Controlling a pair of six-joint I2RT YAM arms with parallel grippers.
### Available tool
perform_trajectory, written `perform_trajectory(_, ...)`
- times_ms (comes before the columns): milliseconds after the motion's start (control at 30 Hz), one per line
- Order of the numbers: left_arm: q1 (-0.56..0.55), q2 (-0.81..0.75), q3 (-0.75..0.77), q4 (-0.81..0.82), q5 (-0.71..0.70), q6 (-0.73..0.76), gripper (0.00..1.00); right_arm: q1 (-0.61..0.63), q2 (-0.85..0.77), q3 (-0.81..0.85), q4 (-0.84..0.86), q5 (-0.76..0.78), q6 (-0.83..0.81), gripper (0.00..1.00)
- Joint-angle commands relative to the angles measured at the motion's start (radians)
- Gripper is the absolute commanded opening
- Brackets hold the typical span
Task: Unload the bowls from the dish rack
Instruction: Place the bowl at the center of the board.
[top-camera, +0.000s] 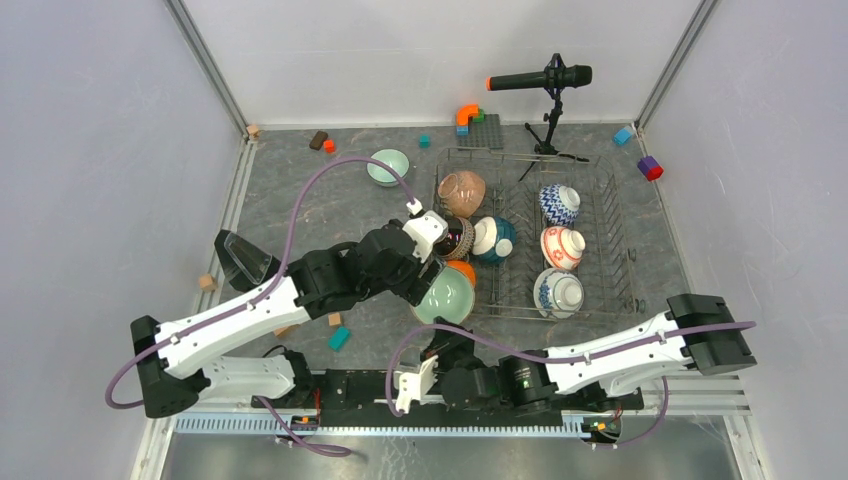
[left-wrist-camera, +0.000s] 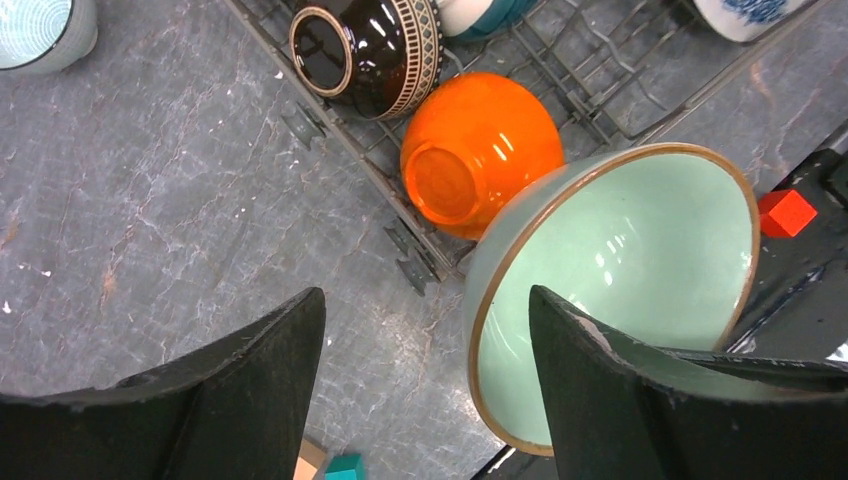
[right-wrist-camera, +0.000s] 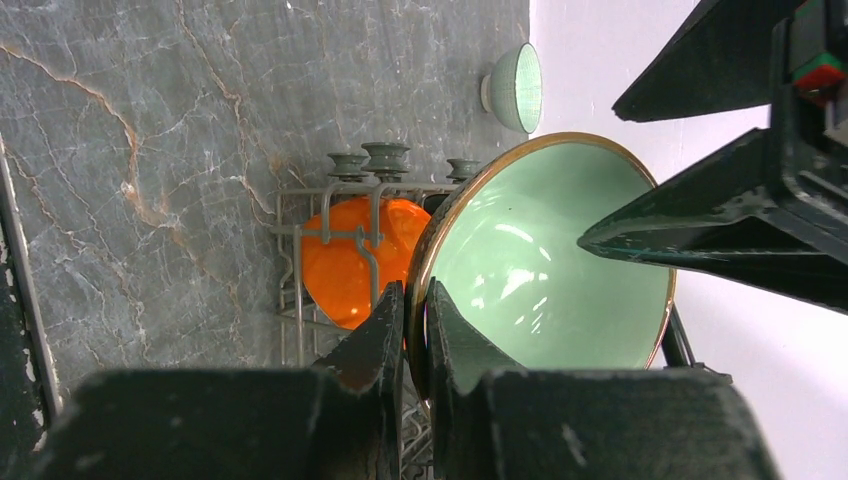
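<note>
A pale green bowl (top-camera: 447, 299) (left-wrist-camera: 640, 250) (right-wrist-camera: 545, 270) is held tilted in the air over the near left corner of the dish rack (top-camera: 612, 215). My right gripper (right-wrist-camera: 415, 292) (top-camera: 437, 338) is shut on its brown rim. My left gripper (left-wrist-camera: 428, 295) (top-camera: 428, 278) is open and straddles the same rim, one finger (left-wrist-camera: 600, 370) inside the bowl, the other (left-wrist-camera: 260, 370) over the table. Behind it in the rack lie an orange bowl (left-wrist-camera: 480, 150) (right-wrist-camera: 345, 255) and a dark striped bowl (left-wrist-camera: 370, 50). Several more bowls rest in the rack, such as a brown speckled one (top-camera: 462, 192) and a teal one (top-camera: 494, 240).
A pale teal bowl (top-camera: 387, 166) (right-wrist-camera: 515, 88) sits on the table left of the rack. A microphone on a tripod (top-camera: 545, 80) stands behind the rack beside a grey studded plate (top-camera: 482, 132). Small blocks lie scattered, one teal (top-camera: 339, 338) near my left arm.
</note>
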Motion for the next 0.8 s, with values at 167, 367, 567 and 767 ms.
perform_trajectory(167,-0.014,0.031,0.026,-0.018,-0.028,0.050,0.68,0.008,0.003,0.045,0.097,0.039,-0.045,0.00)
perform_trajectory(367,-0.019,0.038,0.025,-0.019,-0.023,0.052,0.59,0.008,0.007,0.045,0.104,0.040,-0.046,0.00)
perform_trajectory(567,-0.022,0.045,0.025,-0.021,-0.007,0.057,0.41,0.008,0.008,0.045,0.107,0.041,-0.048,0.00)
perform_trajectory(767,-0.025,0.046,0.029,-0.023,0.003,0.051,0.18,0.011,0.011,0.041,0.110,0.049,-0.046,0.00)
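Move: Just to the right of the left hand is the green bowl that the right hand holds: its middle is about 4 cm right, 2 cm back and 4 cm below the left hand. From the right hand, the same bowl's middle is some 4 cm ahead, 1 cm left and 1 cm lower. The orange bowl in the rack is about 6 cm ahead and 6 cm right of the left hand, the brown bowl about 16 cm ahead and 7 cm right, both some 15 cm below. Sinking about 1.5 cm onto the green bowl's left rim, the left hand brings its almost wide-open fingers together with one on each side of the rim, most of the way shut, and pinches it. Late on, it eases slightly back and to the right. The right hand stays in place and keeps its grip on the near rim. ##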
